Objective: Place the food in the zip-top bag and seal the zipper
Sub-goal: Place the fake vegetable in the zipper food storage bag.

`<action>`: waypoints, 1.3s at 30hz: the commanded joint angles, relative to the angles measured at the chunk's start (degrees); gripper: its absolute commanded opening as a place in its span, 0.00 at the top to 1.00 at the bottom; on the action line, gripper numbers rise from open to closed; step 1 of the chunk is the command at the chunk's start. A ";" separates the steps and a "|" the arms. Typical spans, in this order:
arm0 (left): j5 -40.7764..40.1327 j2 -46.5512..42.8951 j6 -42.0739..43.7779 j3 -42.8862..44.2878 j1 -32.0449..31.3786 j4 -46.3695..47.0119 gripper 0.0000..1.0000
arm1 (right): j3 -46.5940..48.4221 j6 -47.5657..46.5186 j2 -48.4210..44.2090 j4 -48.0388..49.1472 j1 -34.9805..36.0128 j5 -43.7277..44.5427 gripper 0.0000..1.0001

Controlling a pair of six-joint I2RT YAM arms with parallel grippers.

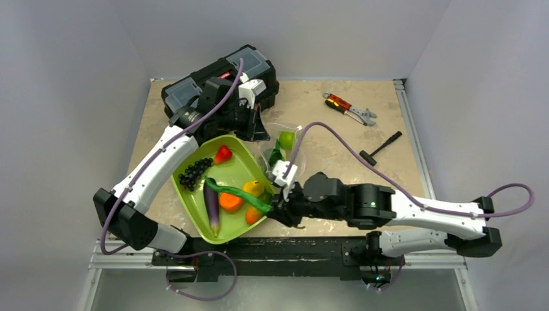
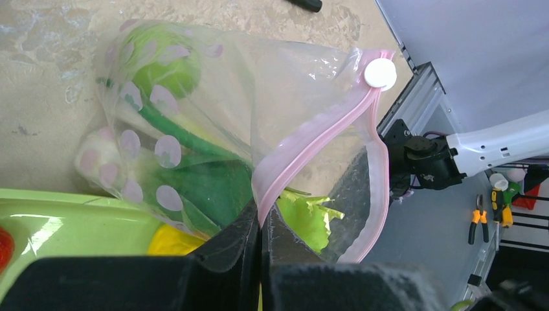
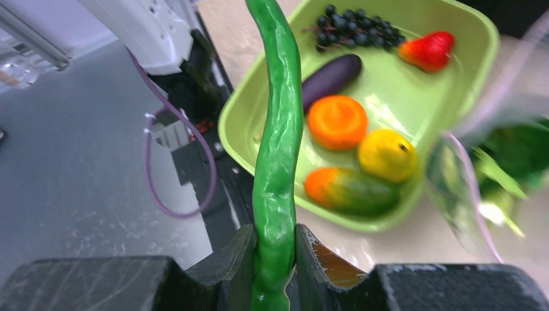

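The clear zip-top bag (image 2: 259, 97) lies beside the tray with a green apple (image 2: 165, 65) and bok choy (image 2: 207, 188) inside. My left gripper (image 2: 262, 223) is shut on the bag's pink zipper (image 2: 311, 139) and holds the mouth up. My right gripper (image 3: 275, 249) is shut on a long green chili pepper, lifted over the near rim of the lime-green tray (image 1: 241, 152). In the tray lie grapes (image 1: 193, 172), a strawberry (image 1: 223, 154), a purple eggplant (image 1: 212, 206), an orange (image 1: 230, 201) and a yellow fruit (image 1: 253, 188).
A black toolbox (image 1: 220, 81) stands at the back left, just behind my left gripper. Red-handled pliers with a wrench (image 1: 349, 109) and a black tool (image 1: 380, 147) lie at the back right. Grey walls close in on three sides of the table.
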 commanded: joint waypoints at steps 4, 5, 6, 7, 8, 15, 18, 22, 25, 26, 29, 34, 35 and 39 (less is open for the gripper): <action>-0.66 0.34 0.95 2.38 0.47 1.26 1.00 | 1.19 3.04 -14.97 -18.43 -0.25 14.48 1.00; -0.69 0.25 0.88 2.33 0.45 1.26 1.00 | 1.85 4.31 -16.21 -21.41 -0.26 16.41 1.00; -0.66 0.23 0.88 2.30 0.43 1.39 1.00 | 2.45 5.91 -16.91 -22.94 -0.27 18.61 1.00; -0.64 0.21 0.86 2.19 0.43 1.44 1.00 | 3.17 7.52 -17.12 -25.58 -0.27 20.19 1.00; -0.64 0.07 0.86 2.20 0.43 1.48 1.00 | 3.72 9.35 -16.91 -28.86 -0.27 21.60 1.00; -0.14 -0.34 0.35 2.11 -0.16 1.78 1.00 | 7.55 22.52 -12.03 -41.21 -0.33 26.17 1.00; -0.75 -0.61 0.44 2.04 -1.40 1.75 1.00 | 10.70 25.97 -9.63 -44.37 -0.42 24.43 1.00; -4.93 -1.34 0.59 1.96 -3.37 1.11 1.00 | 17.76 29.64 -5.98 -48.89 -0.54 23.53 1.00; -8.65 -1.94 1.01 1.51 -4.87 0.96 1.00 | 22.08 29.95 -3.63 -49.21 -1.60 20.04 1.00; -8.88 -1.92 1.03 1.43 -5.24 1.01 1.00 | 23.34 29.84 -2.62 -49.51 -2.13 19.29 1.00; -8.80 -1.94 0.95 1.28 -6.33 1.26 1.00 | 25.98 29.59 0.63 -49.85 -4.45 15.86 1.00; -9.14 -2.72 0.82 1.01 -7.62 1.62 1.00 | 23.36 29.00 2.62 -49.91 -10.15 13.20 1.00; -9.13 -2.87 0.71 0.98 -7.70 1.69 1.00 | 22.43 28.81 2.36 -49.76 -11.39 12.89 1.00; -8.99 -3.04 0.42 0.82 -8.24 1.89 1.00 | 20.92 28.85 2.83 -49.40 -13.55 12.07 1.00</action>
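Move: The right hand already holds the green pepper, pointing to its left. The open bag mouth it is meant for lies about 17 cm ahead, 3 cm to the right and some 4 cm lower. Down in the tray, about 16 cm below that hand, the mango sits 7 cm ahead and 6 cm left, the lemon 14 cm ahead and 8 cm left. From the left hand, pinching the mouth's rim, the mouth's middle is 5 cm back, 6 cm right and 4 cm lower. Still gripping the green pepper, the right hand sweeps quickly about 15 cm to the right, swinging clear of the tray while it turns some 40 degrees clockwise and its fingers tip further down, then edges a few centimetres forward so the pepper's free end goes into the bag mouth. The left hand keeps its shut pinch on the rim and, late on, brings it about 3 cm right and back towards the pepper. ##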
